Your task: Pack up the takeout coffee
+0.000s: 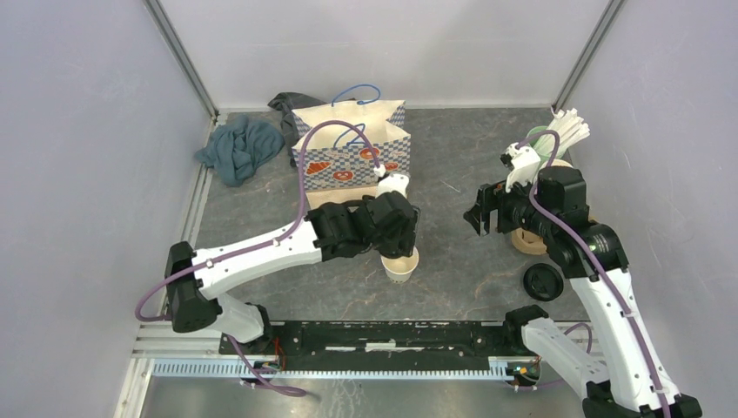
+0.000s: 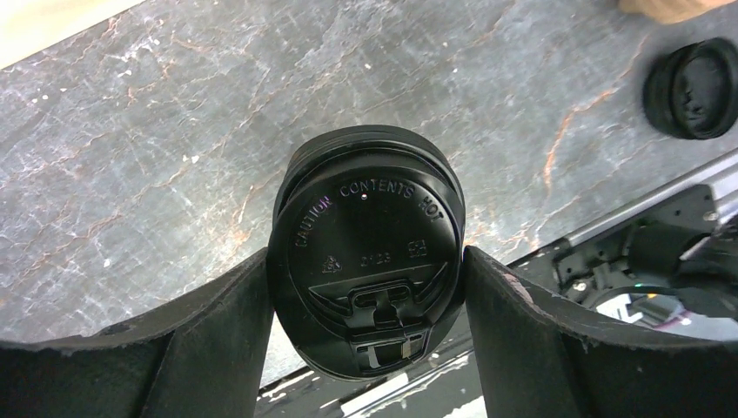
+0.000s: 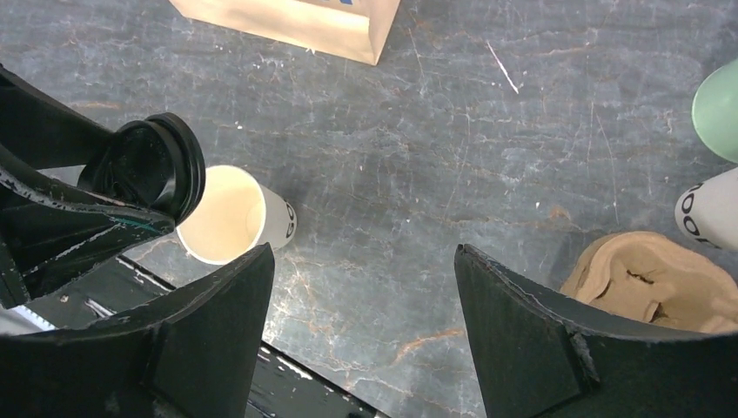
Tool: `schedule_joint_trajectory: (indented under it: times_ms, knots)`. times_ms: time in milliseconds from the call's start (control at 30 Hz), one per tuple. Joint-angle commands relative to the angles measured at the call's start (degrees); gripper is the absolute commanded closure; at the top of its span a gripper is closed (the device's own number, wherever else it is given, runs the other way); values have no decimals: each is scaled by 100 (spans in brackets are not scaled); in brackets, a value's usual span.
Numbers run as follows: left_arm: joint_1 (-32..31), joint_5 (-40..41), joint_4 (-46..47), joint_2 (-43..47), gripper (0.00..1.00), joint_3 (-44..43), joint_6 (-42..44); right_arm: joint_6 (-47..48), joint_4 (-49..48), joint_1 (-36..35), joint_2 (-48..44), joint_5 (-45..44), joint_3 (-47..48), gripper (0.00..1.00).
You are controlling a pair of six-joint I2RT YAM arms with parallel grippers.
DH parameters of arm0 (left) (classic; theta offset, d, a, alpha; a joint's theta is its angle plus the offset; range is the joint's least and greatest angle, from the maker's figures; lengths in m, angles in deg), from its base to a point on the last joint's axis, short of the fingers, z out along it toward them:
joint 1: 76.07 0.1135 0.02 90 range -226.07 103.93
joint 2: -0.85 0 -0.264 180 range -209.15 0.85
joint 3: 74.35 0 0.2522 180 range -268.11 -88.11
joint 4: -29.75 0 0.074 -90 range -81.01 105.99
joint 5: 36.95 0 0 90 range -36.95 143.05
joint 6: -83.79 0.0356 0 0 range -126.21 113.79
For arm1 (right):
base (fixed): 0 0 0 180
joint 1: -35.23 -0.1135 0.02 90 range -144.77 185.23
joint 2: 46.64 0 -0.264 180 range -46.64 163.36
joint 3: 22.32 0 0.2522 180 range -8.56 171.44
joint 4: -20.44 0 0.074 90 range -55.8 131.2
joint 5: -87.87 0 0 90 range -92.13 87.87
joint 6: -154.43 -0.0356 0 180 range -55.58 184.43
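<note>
The takeout coffee's cream-white cup [image 1: 401, 266] stands open on the dark table, its inside showing in the right wrist view [image 3: 228, 214]. Its round black lid [image 2: 365, 248] is off the cup, pinched at its rim between both fingers of my left gripper [image 2: 365, 259]. That gripper [image 1: 396, 242] hovers just over the cup and holds the lid [image 3: 152, 170] tilted beside the cup's rim. My right gripper [image 3: 364, 252] is open and holds nothing. It hangs over bare table right of the cup [image 1: 480, 218].
A patterned paper bag [image 1: 352, 152] stands open behind the cup. A spare black lid [image 1: 543, 282] lies at the front right. A brown cup carrier [image 3: 648, 279], a stack of cups [image 3: 709, 209] and a mint-green cup of straws [image 1: 557, 139] crowd the right side. A teal cloth [image 1: 239, 148] lies back left.
</note>
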Motion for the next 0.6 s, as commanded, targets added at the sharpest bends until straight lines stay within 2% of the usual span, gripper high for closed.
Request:
schedule_joint_trajectory:
  times_ms: [0, 167, 567]
  knots:
    - [-254, 551, 29, -40, 21, 234, 249, 47, -80, 9, -131, -135, -227, 17]
    - [-303, 228, 466, -62, 20, 543, 205, -99, -243, 4, -235, 14, -395, 17]
    - [-302, 193, 695, -557, 18, 515, 491, -311, -363, 10, -408, 213, -617, 17]
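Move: The paper cup waits almost straight under the black lid held in my left hand: its middle is about 15 cm below, some 2 cm back and 1 cm to the right. The paper bag stands about 23 cm ahead and 11 cm left of that hand; the spare lid lies some 37 cm to its right and 4 cm back. From my open right hand the cup is roughly 20 cm left, 5 cm back and 22 cm below. Keeping my grip on the lid, I sink my left hand about 5 cm towards the cup's open rim, easing back about a centimetre as it goes and slowing in the second half. My wrist rolls slightly, left side up. My empty right hand, still open, settles about 2 cm lower well off to the side. ##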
